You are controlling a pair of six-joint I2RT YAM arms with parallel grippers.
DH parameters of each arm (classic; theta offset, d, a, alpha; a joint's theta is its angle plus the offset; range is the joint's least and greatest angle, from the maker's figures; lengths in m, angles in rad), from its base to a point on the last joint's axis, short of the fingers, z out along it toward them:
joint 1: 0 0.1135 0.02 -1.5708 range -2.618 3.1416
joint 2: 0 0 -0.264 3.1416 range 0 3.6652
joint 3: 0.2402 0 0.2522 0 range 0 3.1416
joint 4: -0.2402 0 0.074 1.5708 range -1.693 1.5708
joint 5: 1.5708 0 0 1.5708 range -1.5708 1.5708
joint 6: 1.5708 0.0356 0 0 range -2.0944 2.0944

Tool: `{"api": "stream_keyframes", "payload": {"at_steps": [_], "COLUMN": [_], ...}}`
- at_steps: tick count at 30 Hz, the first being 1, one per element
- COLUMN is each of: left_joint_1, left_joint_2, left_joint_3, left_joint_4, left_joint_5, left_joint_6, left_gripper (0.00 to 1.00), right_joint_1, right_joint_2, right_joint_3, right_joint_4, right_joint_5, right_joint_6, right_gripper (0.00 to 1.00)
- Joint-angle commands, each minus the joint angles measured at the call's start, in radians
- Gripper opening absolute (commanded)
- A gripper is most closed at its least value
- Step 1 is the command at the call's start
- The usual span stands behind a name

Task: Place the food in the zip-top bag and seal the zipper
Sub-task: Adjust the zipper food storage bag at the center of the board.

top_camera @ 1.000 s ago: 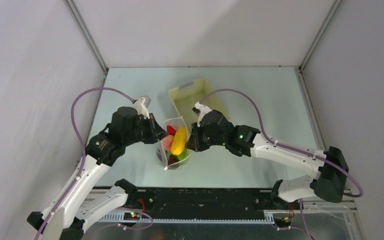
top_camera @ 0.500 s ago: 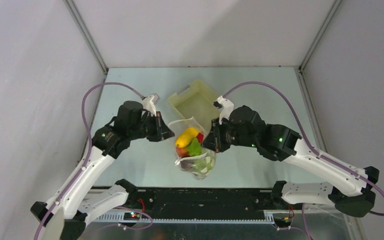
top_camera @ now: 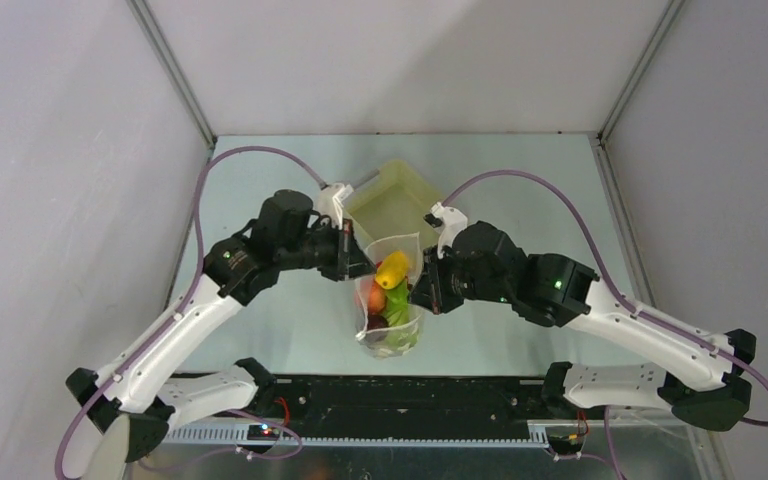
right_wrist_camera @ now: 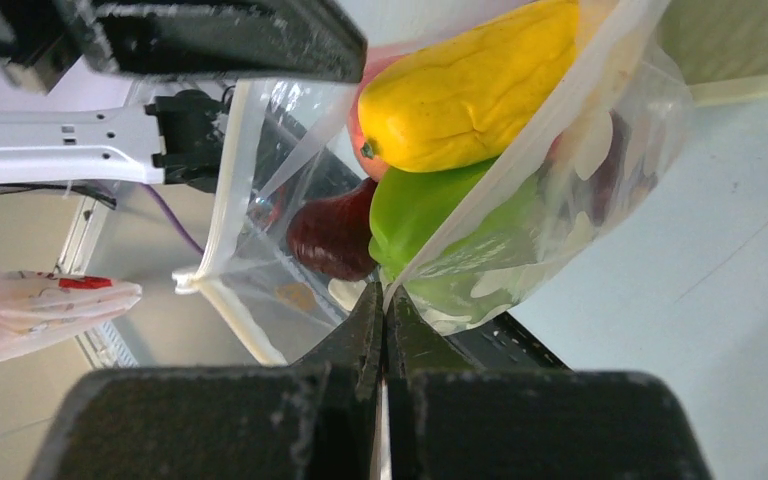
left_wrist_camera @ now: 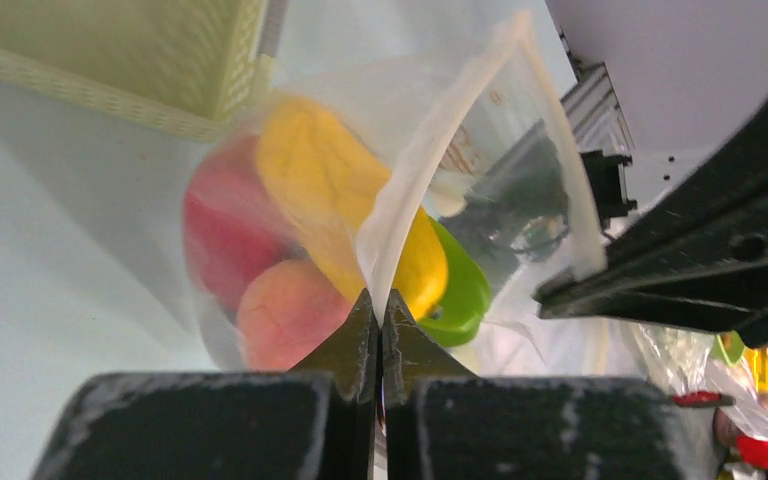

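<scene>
The clear dotted zip-top bag (top_camera: pixel 392 322) hangs between my two grippers with its mouth pulled open. The food sits inside it: a thick yellow fruit (right_wrist_camera: pixel 470 90), a green piece (right_wrist_camera: pixel 430 215), a dark red apple (right_wrist_camera: pixel 330 235), a peach (left_wrist_camera: pixel 285 315) and a red piece (left_wrist_camera: pixel 215 230). My left gripper (left_wrist_camera: pixel 380 300) is shut on the bag's left mouth edge. On the opposite mouth edge my right gripper (right_wrist_camera: pixel 382 295) is shut. The zipper (right_wrist_camera: pixel 222 190) shows as a pale strip along the open far lip, its two sides apart.
The pale yellow slotted basket (top_camera: pixel 400 195) stands just behind the bag, close to both wrists. The black rail (top_camera: pixel 410 400) of the arm bases runs along the near edge, right below the hanging bag. Grey walls close the table on three sides.
Both grippers have carried the bag to the right, toward the middle. The left arm has reached further out. The bag now hangs more upright, and the food has settled deeper into it.
</scene>
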Motion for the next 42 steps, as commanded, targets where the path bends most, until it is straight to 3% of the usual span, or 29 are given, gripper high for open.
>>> {"api": "stream_keyframes", "payload": {"at_steps": [1,13,22,27,29,32,37,41,42], "left_joint_1": [-0.07,-0.269,-0.299,-0.298,-0.298,-0.298,-0.295,-0.295,-0.295], "left_joint_2": [0.026,0.193,0.344,0.398,0.403,0.406,0.394,0.336,0.32], "left_joint_3": [0.048,0.134,0.203,0.214,0.21,0.207,0.215,0.198,0.19], "left_joint_4": [0.071,0.233,0.292,0.288,0.284,0.285,0.29,0.283,0.287], "left_joint_5": [0.011,0.002,0.03,0.011,-0.01,-0.047,-0.059,-0.103,-0.123], "left_joint_6": [0.038,0.037,0.038,0.059,0.07,0.087,0.12,0.153,0.164], "left_gripper": [0.0,0.0,0.0,0.0,0.05,0.25,0.72,0.97,0.98], "right_joint_1": [0.009,0.014,0.009,-0.117,-0.186,-0.247,-0.289,-0.308,-0.312], "right_joint_2": [-0.024,-0.197,-0.257,-0.236,-0.23,-0.23,-0.237,-0.236,-0.235], "right_joint_3": [-0.009,-0.083,-0.103,-0.18,-0.219,-0.268,-0.292,-0.298,-0.298], "right_joint_4": [0.04,-0.154,-0.251,-0.195,-0.152,-0.09,-0.044,0.003,0.012], "right_joint_5": [0.073,0.174,0.276,0.167,0.093,0.054,0.073,0.057,0.051], "right_joint_6": [0.027,0.189,0.265,0.249,0.245,0.244,0.265,0.285,0.29], "right_gripper": [0.0,0.0,0.0,0.01,0.0,0.0,0.0,0.0,0.0]}}
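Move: Both hands already pinch the zipper food storage bag by opposite rims, and the bag hangs between them: its middle is about 4 cm right, 4 cm back and 8 cm below the left hand, and some 4 cm left, 2 cm ahead and 9 cm below the right. The bare board it goes to is roughly 14 cm right and 4 cm back of the left hand, 6 cm right and 2 cm ahead of the right, some 17 cm down. The empty basket stands 17 cm ahead and 4 cm right of the left hand. Still gripping its rim, the right hand carries the bag about 10 cm right, then sinks some 8 cm and eases forward while turning nearly 30 degrees clockwise and tipping down. The left hand goes right with it, about 13 cm, dipping back and returning, turning clockwise and sinking slightly; it stops, then opens wide and lets go of the left rim. ##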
